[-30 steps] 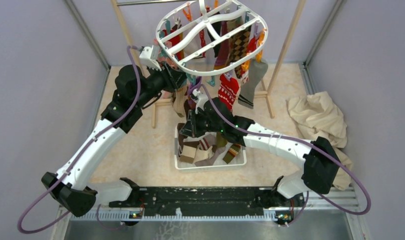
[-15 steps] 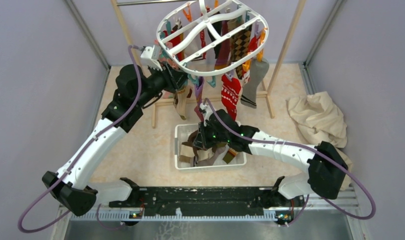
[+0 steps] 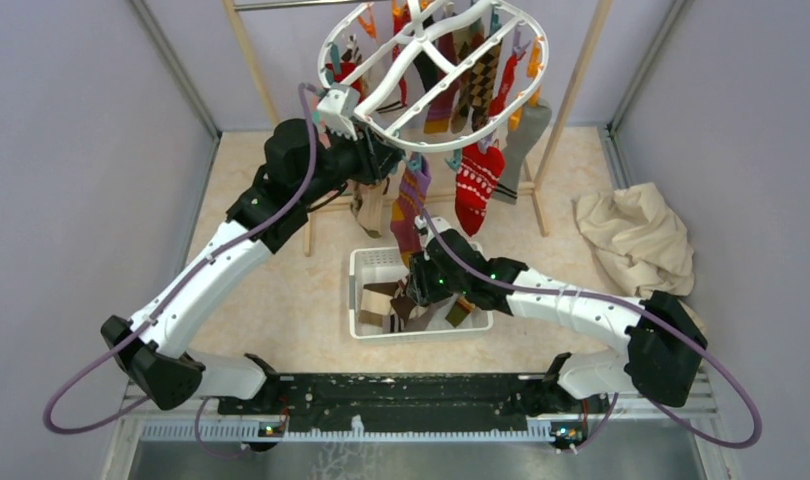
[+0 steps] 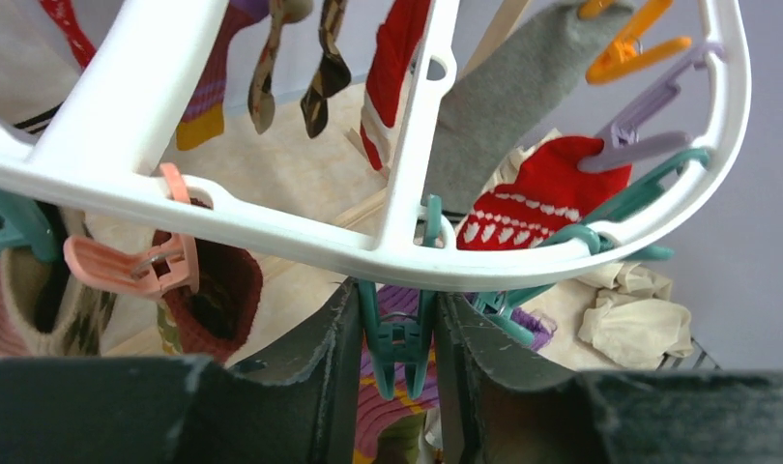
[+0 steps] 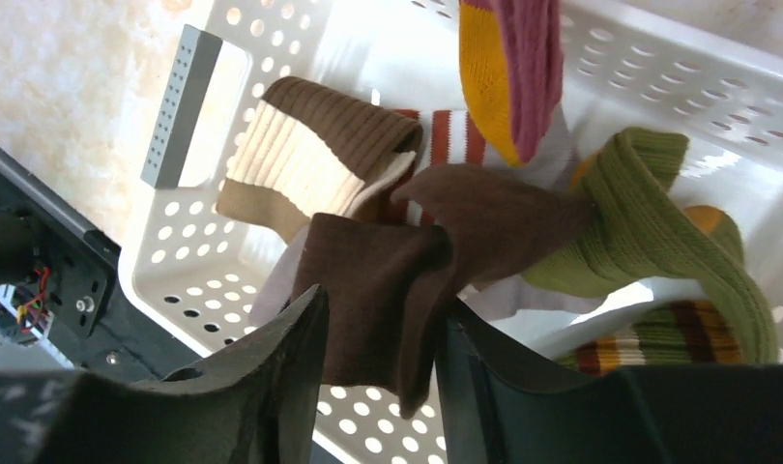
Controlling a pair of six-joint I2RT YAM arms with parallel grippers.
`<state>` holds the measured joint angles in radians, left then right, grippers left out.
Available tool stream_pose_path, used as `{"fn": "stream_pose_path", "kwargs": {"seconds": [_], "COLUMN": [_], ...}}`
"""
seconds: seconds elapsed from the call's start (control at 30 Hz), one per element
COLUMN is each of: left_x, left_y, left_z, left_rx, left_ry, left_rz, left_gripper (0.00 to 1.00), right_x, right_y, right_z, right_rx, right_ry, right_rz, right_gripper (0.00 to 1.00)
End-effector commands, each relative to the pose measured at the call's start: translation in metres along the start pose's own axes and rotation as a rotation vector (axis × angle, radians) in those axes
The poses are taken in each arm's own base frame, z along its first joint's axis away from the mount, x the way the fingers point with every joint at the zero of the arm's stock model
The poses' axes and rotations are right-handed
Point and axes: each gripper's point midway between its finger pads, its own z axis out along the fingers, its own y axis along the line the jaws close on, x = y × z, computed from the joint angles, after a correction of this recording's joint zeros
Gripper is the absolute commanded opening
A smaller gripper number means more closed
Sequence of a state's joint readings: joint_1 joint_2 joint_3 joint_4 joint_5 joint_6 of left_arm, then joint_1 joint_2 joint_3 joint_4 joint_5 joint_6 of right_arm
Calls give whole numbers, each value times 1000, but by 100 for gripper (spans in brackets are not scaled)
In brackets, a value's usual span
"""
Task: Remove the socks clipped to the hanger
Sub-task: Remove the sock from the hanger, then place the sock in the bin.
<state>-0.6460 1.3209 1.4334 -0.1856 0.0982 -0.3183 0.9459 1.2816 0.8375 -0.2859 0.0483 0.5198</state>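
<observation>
The white oval hanger [image 3: 459, 127] hangs at the back with several socks clipped round it, among them a red patterned one [image 3: 476, 190] and a grey one [image 3: 526, 135]. My left gripper [image 4: 397, 377] is under the hanger's rim [image 4: 272, 237], shut on a teal clip [image 4: 397, 338] that holds no sock. My right gripper [image 5: 383, 367] hovers low over the white basket [image 3: 366, 255]. Its jaws stand open, and a dark brown sock [image 5: 388, 280] hangs loose between them.
The basket [image 5: 175, 280] holds a brown-and-cream sock [image 5: 301, 155], a green one [image 5: 649, 232] and striped ones. A wooden pole rack [image 3: 571, 90] carries the hanger. A crumpled beige cloth [image 3: 636, 235] lies at the right. Grey walls close in on both sides.
My right gripper came down towards the basket with the brown sock and opened its jaws. The left arm and the hanger swung to the right, still on the clip.
</observation>
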Motion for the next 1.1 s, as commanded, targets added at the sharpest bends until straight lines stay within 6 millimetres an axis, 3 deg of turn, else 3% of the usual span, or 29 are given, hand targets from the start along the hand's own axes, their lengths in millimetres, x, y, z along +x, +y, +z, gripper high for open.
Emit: {"fn": "stream_pose_path", "kwargs": {"seconds": [0.0,0.17,0.33,0.4,0.43,0.57,0.87,1.07], "left_x": [5,12,13,14,12,7,-14,-7], "left_y": [-10,-20,-25,-25,-22,-19,-2,18], "left_z": [5,6,-8,-16,-20,-42,-102,-123], "left_rx": [-16,-12,-2,-2,-24,-51,-175,-285], "left_ry": [34,71,89,96,89,76,14,30], "left_rz": [75,120,143,147,148,143,120,92], "left_gripper": [39,59,77,94,98,99,99,99], "right_x": [-31,-58,-89,-101,-107,-129,-169,-197], "right_y": [3,26,52,56,57,61,67,57], "right_z": [-20,-43,-69,-75,-77,-75,-38,-15], "right_rx": [0,-112,-207,-209,-205,-175,-111,-12], "right_ry": [-115,-227,-341,-381,-400,-451,-536,-644], "right_rz": [-30,-52,-85,-86,-86,-71,-52,-6], "right_gripper": [46,55,62,62,62,61,60,64]}}
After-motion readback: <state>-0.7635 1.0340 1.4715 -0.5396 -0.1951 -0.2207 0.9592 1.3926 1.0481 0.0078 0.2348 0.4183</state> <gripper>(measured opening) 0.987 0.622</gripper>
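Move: The striped sock hangs under a salmon clip roughly 19 cm ahead of the right hand, 10 cm to its left and 14 cm higher; the purple sock hangs about 15 cm ahead, 2 cm left, also 14 cm higher. Below the right hand lies the bin, its middle some 4 cm ahead. The salmon clip is about 6 cm ahead and 6 cm left of the left hand, level with its fingers, which still pinch an emptied teal clip on the rim. The striped sock draws the right hand up out of the bin: half open already, it opens a little more, climbs some 12 cm, then reaches forward and left while its fingers tip up about 20 degrees. The emptied teal clip is let go as the left fingers spread wide, edging right, back and down before swinging about 10 cm left, back and up, clear of the rim. ##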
